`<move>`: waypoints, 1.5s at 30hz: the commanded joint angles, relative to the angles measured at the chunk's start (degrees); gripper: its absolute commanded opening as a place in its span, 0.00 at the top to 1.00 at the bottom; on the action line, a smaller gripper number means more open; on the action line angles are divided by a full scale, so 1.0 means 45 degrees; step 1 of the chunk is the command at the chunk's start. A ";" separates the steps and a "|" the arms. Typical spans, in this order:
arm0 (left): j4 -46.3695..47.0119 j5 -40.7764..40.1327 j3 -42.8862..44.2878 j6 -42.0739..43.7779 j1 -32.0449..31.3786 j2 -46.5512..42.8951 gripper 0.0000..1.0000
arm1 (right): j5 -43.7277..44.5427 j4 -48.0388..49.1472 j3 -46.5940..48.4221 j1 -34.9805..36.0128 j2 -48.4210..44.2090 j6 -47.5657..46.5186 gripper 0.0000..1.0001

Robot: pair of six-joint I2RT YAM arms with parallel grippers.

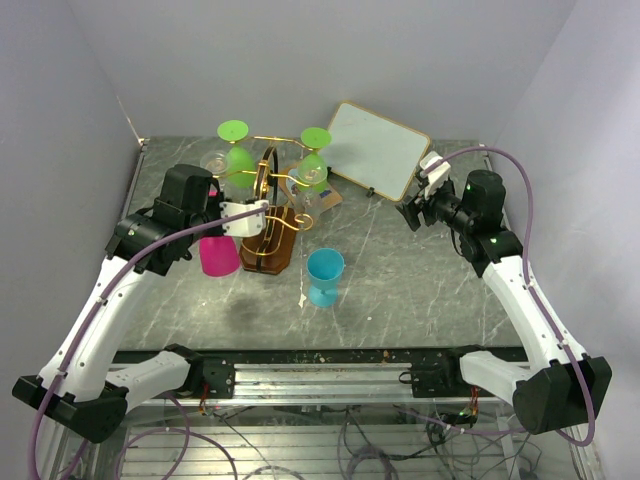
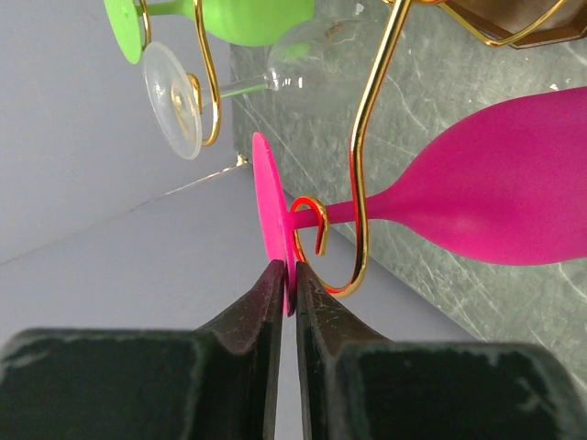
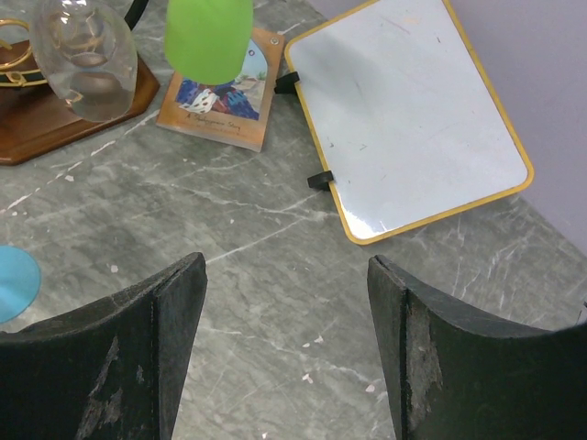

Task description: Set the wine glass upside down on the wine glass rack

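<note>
A pink wine glass [image 2: 495, 202] hangs bowl-down from a scroll arm [image 2: 362, 183] of the gold wire wine glass rack [image 1: 268, 225]. Its stem rests in the curled hook, and its round foot [image 2: 272, 220] sits edge-on above the curl. My left gripper [image 2: 291, 275] is shut on the rim of that foot, its two fingertips close on either side. From above, the pink wine glass [image 1: 218, 255] hangs at the rack's left side beside the left gripper [image 1: 245, 218]. My right gripper [image 3: 286, 266] is open and holds nothing, hovering over bare table to the right of the rack.
Two green glasses [image 1: 238, 150] [image 1: 315, 150] and two clear glasses [image 2: 174, 101] hang on other rack arms. A blue glass [image 1: 324, 277] stands on the table in front of the rack. A white tilted board [image 1: 378, 148] and a small picture card [image 3: 220, 96] sit at the back right.
</note>
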 commanded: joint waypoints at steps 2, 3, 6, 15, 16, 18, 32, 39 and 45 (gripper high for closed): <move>-0.0304 0.0373 0.0053 -0.0172 -0.0111 -0.0233 0.78 | -0.0084 0.0316 -0.0186 -0.0083 -0.0015 -0.0113 0.29; -0.0328 0.0356 0.0072 -0.0182 -0.0111 -0.0225 0.77 | -0.0085 0.0316 -0.0197 -0.0087 -0.0027 -0.0115 0.29; -0.0409 0.0339 0.0075 -0.0195 -0.0108 -0.0309 0.73 | -0.0080 0.0316 -0.0196 -0.0099 -0.0031 -0.0135 0.29; -0.0557 0.0256 -0.0140 -0.0163 -0.0106 -0.0582 0.64 | -0.0142 0.0297 -0.0167 -0.0152 0.0007 -0.0075 0.29; -0.0586 0.0270 -0.0123 -0.0171 -0.0101 -0.0608 0.64 | -0.0144 0.0297 -0.0164 -0.0139 0.0030 -0.0074 0.29; -0.0655 0.0347 -0.0041 -0.0224 -0.0111 -0.0643 0.62 | -0.0144 0.0297 -0.0167 -0.0156 0.0036 -0.0080 0.29; -0.1985 0.3166 0.1395 -0.0880 -0.0101 -0.1316 0.39 | -0.1039 0.0033 0.0000 -0.0313 -0.0015 -0.0016 0.28; -0.0990 0.4489 0.1445 -0.2505 0.0168 -0.1616 0.23 | -0.3631 -0.0748 0.0317 -0.0303 -0.0038 -0.0122 0.28; 0.0863 0.4505 0.1442 -0.5051 0.0648 -0.1402 0.06 | -0.4636 -0.0907 0.0324 0.0443 0.0397 0.0279 0.29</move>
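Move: The left fingertips still straddle the foot of the pink wine glass, which already hangs upside down on the rack's near-left hook; its middle is about 8 cm below, 3 cm right and 1 cm ahead of them. From this hand a clear glass hangs some 10 cm ahead and 3 cm right, and the rack's wooden base lies 9 cm ahead, 14 cm right. From the right hand, the blue wine glass stands about 20 cm left, 9 cm back and 9 cm lower. The left fingers go on opening from a narrow gap to nearly wide and come free of the pink glass's foot, the hand first easing back slowly, then drawing clear about 5 cm back with some 3 cm each of up and right, rolling about 20 degrees so its left side drops. Late on, the right hand, fingers staying open, sets off some 4 cm back and left towards the blue glass, turning roughly 13 degrees counter-clockwise. ##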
